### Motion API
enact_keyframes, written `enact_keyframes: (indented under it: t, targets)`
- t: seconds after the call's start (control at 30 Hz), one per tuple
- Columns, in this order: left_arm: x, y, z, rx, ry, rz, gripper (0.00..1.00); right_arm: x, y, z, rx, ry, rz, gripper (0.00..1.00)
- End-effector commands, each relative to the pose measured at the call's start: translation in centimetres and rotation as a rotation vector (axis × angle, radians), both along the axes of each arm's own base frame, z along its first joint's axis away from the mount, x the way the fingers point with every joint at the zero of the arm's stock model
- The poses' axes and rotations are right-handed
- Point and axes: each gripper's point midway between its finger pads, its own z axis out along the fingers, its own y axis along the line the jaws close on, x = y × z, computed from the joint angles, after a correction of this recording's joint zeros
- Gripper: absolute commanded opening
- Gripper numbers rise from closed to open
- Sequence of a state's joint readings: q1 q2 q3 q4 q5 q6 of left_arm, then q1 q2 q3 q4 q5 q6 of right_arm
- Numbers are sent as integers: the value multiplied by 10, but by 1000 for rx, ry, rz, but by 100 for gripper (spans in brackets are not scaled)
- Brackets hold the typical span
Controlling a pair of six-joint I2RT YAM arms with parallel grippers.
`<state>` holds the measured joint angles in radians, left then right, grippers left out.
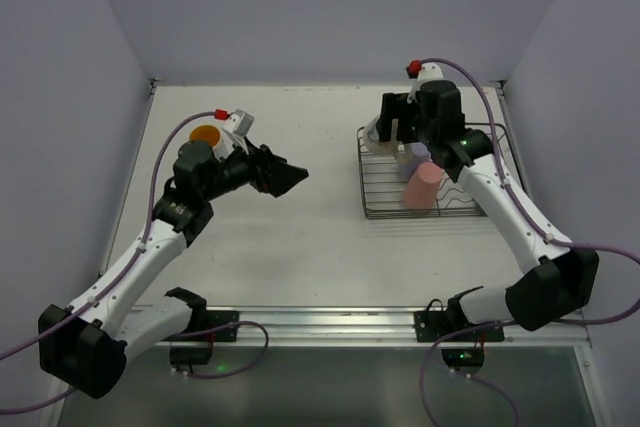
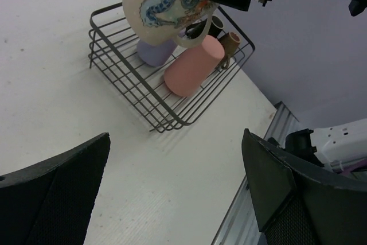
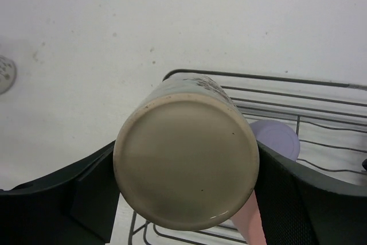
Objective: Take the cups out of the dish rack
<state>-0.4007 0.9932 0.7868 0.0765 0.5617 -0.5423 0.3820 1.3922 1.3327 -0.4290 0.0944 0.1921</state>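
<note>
My right gripper [image 1: 397, 122] is shut on the cream patterned mug [image 3: 186, 159], holding it by its sides, base toward the wrist camera, above the far left corner of the dish rack [image 1: 400, 215]. The left wrist view shows the mug [image 2: 160, 4] tilted and clear of the wires. Inside the rack lie a salmon-red cup [image 1: 422, 187], a lavender cup [image 1: 413, 159] and a small brown cup [image 2: 230, 41]. An orange-inside cup [image 1: 205, 134] stands on the table at the far left. My left gripper [image 1: 290, 177] hangs open and empty over the table's middle, pointing toward the rack.
The rack [image 2: 114, 67] sits at the right of the white table, close to the right wall. A small pale round object [image 3: 4, 74] shows at the left edge of the right wrist view. A metal rail runs along the near table edge [image 1: 330, 322].
</note>
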Motion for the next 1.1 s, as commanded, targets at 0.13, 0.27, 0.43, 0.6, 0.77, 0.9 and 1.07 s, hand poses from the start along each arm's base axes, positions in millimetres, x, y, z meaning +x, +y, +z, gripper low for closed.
enact_keyframes:
  t: [0.13,0.27,0.43,0.6,0.77,0.9,1.07]
  targets:
    - [-5,-30,29,-184,-17,-126,97,-23,8,110,351,-276,0,13]
    - [2,-40,33,-239,-30,-142,94,-49,28,136,533,-308,104,12]
    - [14,-49,20,-270,-2,-144,93,-72,49,150,696,-313,237,11]
    - [20,-57,30,-312,-51,-161,93,-90,67,150,804,-291,357,11]
    - [22,-59,40,-341,-92,-157,91,-101,83,143,888,-237,462,11]
    - [17,-64,43,-366,-96,-185,81,-102,94,128,950,-169,513,11]
    - [13,-60,55,-416,-128,-152,59,-103,111,116,1030,-90,548,13]
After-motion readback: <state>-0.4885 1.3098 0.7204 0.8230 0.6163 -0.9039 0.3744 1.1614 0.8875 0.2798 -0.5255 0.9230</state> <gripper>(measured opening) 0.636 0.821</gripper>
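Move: The dragon-patterned mug is already in the right fingers, its middle about 3 cm ahead of that hand, 1 cm left and 2 cm below. The left gripper it is taken to lies roughly 13 cm back and 23 cm left of the right hand, some 2 cm higher; from the left hand, the mug is about 16 cm ahead, 22 cm right and 4 cm below. Below the right hand by some 18 cm, the purple cup is 7 cm right, the pink cup 10 cm right and 7 cm back. The mug, still gripped, is carried by the right hand back and left some 13 cm towards the left gripper, rising early by about 6 cm, while the wrist rolls about 50 degrees, left side up, and swings counter-clockwise so its mouth faces the left hand. The left hand comes about 6 cm right to meet it, rolling left side down, and its wide-open fingers close by about a third at the mug's rim; whether they grip yet can't be told. ##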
